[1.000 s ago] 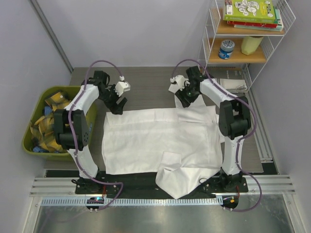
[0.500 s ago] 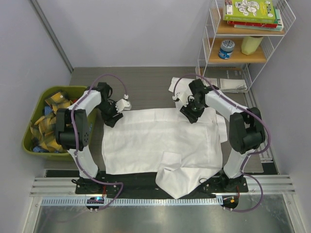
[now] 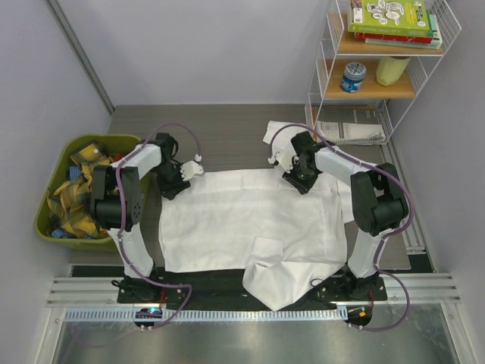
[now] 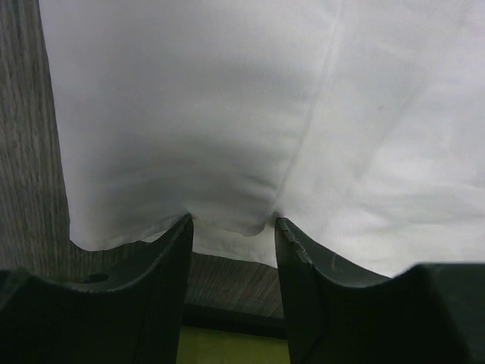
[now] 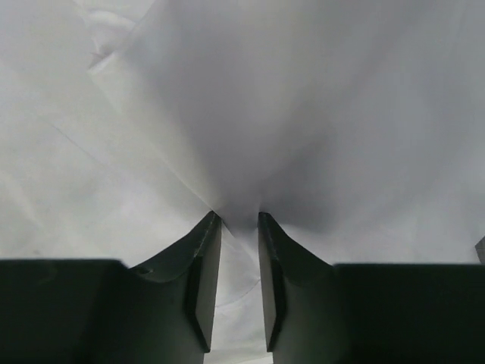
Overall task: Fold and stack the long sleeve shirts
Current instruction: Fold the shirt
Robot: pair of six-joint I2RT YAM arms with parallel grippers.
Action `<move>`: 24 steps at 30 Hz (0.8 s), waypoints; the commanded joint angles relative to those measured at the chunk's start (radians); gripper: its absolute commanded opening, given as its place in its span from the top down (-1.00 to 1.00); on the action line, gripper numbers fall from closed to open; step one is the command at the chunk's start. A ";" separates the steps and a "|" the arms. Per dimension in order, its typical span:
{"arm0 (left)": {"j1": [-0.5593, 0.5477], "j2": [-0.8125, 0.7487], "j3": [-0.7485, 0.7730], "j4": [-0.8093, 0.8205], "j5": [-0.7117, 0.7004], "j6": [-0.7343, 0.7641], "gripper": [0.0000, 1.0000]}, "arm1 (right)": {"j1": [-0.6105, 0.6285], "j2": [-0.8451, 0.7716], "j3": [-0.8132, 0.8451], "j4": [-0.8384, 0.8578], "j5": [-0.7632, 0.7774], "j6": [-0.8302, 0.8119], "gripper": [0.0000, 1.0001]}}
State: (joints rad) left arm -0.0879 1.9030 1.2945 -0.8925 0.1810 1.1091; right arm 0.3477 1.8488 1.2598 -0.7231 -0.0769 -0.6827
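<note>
A white long sleeve shirt [image 3: 250, 216] lies spread flat over the middle of the table. My left gripper [image 3: 173, 186] is down at its far left corner. In the left wrist view the shirt's edge [image 4: 227, 152] puckers between the fingertips of the left gripper [image 4: 231, 220], which are still closing on it. My right gripper [image 3: 301, 182] is at the far right part of the shirt. In the right wrist view the right gripper [image 5: 236, 216] pinches a raised ridge of the cloth [image 5: 250, 136]. More white cloth [image 3: 284, 280] hangs over the near edge.
A green bin [image 3: 45, 227] with yellow plaid cloths stands left of the table. A wire shelf [image 3: 379, 76] with books, a tin and papers [image 3: 352, 130] stands at the back right. White cloth [image 3: 274, 133] lies behind the right gripper.
Both grippers came down from above the table's far side onto the shirt's far edge and narrowed their jaws on the cloth. The shirt itself has barely shifted.
</note>
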 commanded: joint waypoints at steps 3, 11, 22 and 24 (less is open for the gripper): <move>-0.003 0.005 0.015 0.021 -0.018 0.018 0.15 | 0.007 -0.011 -0.008 0.065 0.072 0.011 0.56; -0.004 -0.012 0.068 -0.048 0.041 0.006 0.57 | 0.007 -0.025 0.001 0.070 0.072 0.015 0.98; -0.004 -0.061 0.083 -0.111 0.034 0.049 1.00 | 0.007 -0.069 0.033 -0.002 0.065 0.003 0.98; -0.001 -0.076 0.078 -0.120 0.023 0.069 1.00 | 0.007 -0.091 0.032 -0.019 0.055 -0.005 0.98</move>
State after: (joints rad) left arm -0.0895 1.9015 1.3464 -0.9619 0.2089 1.1286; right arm 0.3481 1.8412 1.2583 -0.6941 -0.0177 -0.6758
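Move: The left hand straddles the shirt's left edge at the seam of the folded far strip, the cloth about 1 cm below it; the shirt's far-left corner is some 6 cm ahead and 1 cm left, the green bin's middle about 25 cm left, level with it fore and aft. The right hand is over the far strip, its pinch spot 1 cm ahead and 1 cm below; the loose sleeve's end lies about 17 cm ahead and 9 cm left. Both hands pinch the shirt: the right fingers shut first, gathering cloth while the hand creeps about 1 cm forward and tips its fingers slightly outward; the left fingers close a moment later on the left edge beside the seam, that hand rising roughly 1 cm. From then on both keep their grip almost in place, down by the table. ##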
